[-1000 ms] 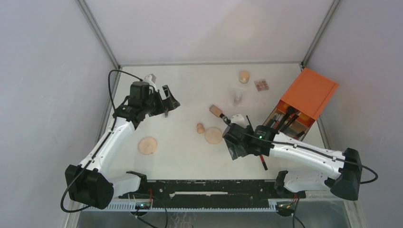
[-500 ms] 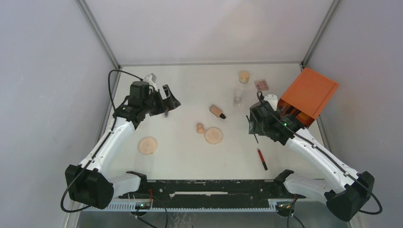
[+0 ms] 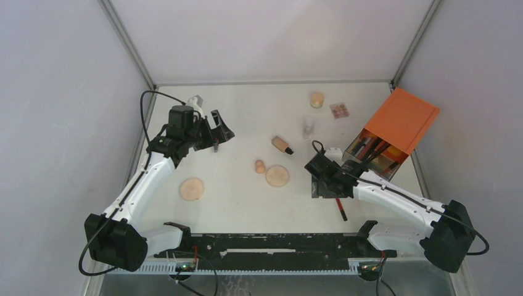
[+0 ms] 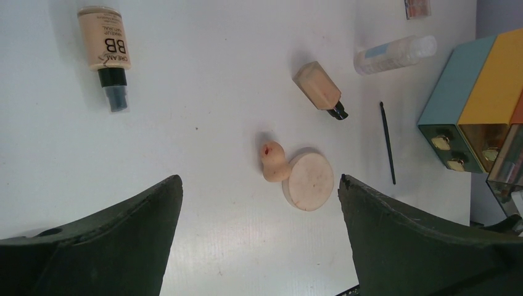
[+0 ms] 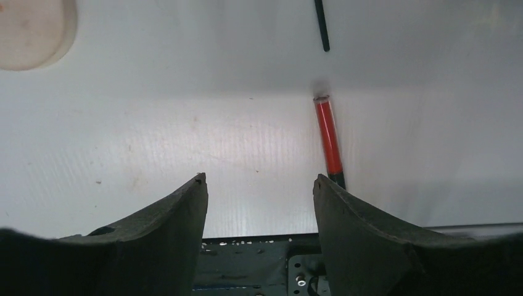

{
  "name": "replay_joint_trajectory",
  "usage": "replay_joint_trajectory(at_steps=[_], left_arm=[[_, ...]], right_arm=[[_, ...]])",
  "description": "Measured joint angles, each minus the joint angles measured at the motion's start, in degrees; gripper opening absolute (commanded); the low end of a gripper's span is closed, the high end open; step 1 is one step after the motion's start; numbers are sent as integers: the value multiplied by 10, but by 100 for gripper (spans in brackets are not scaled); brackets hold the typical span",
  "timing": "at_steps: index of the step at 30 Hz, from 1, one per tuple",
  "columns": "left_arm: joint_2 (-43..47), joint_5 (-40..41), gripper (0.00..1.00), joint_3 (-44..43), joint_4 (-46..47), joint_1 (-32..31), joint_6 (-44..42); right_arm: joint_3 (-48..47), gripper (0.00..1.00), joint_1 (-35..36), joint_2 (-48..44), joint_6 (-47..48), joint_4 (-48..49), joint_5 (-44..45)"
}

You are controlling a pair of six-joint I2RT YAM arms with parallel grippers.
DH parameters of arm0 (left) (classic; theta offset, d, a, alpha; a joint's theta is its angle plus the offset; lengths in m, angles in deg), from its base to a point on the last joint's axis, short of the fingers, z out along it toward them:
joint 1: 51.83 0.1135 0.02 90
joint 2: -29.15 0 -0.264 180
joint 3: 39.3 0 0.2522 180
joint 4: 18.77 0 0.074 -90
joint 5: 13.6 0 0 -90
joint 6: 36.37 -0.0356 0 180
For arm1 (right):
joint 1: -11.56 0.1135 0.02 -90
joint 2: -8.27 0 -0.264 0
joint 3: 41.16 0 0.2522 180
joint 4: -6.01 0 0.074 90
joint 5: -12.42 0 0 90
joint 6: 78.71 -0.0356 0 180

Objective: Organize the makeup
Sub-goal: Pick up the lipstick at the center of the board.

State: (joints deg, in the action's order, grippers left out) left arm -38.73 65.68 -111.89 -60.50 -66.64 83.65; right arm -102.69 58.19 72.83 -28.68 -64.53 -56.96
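Note:
The makeup lies scattered on the white table. A red pencil [image 5: 329,139] [image 3: 340,208] lies just right of my right gripper [image 5: 259,177] [image 3: 324,188], which is open and empty low over the table. A thin black brush [image 5: 321,24] [image 4: 387,143] lies beyond it. My left gripper [image 4: 260,179] [image 3: 219,129] hangs wide open and empty at the back left. A beige sponge [image 4: 273,163] touches a round tan disc [image 4: 310,182] at centre. A peach bottle [image 4: 319,89] with a black cap, a BB cream tube [image 4: 105,49] and a clear bottle [image 4: 395,52] lie farther off.
The orange-topped box of clear drawers [image 3: 401,120] stands at the right, holding brushes and pencils. A second tan disc [image 3: 192,189] lies front left. A small tan jar [image 3: 317,99] and a palette [image 3: 339,110] sit at the back. The black base rail [image 3: 271,243] runs along the front edge.
My right gripper swung back toward the drawer box, then returned forward and down beside the red pencil, its jaws narrowing slightly. The left arm has not moved.

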Motion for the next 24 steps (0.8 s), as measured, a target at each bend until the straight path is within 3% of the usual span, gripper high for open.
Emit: replay_joint_trajectory(at_steps=[9, 24], left_arm=[[0, 0, 100, 0, 0, 0, 0], [0, 0, 100, 0, 0, 0, 0]], right_arm=[[71, 71, -4, -5, -100, 2, 17], [143, 74, -6, -16, -145, 48, 24]])
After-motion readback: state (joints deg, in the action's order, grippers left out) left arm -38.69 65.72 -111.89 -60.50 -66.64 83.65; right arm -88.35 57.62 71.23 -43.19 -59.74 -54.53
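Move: The lipstick lies on the board about 4 cm back and 5 cm to the right of the open right hand, and some 9 cm below it. A thin brush is about 10 cm ahead of this hand, roughly 1 cm to its right, and a round pad some 7 cm ahead and 17 cm left, both at board level. From the idle left hand, the lipstick is about 20 cm back, 36 cm right and 21 cm down. The open right hand sinks about 6 cm, going right and back towards the lipstick, turning some 15 degrees clockwise. ##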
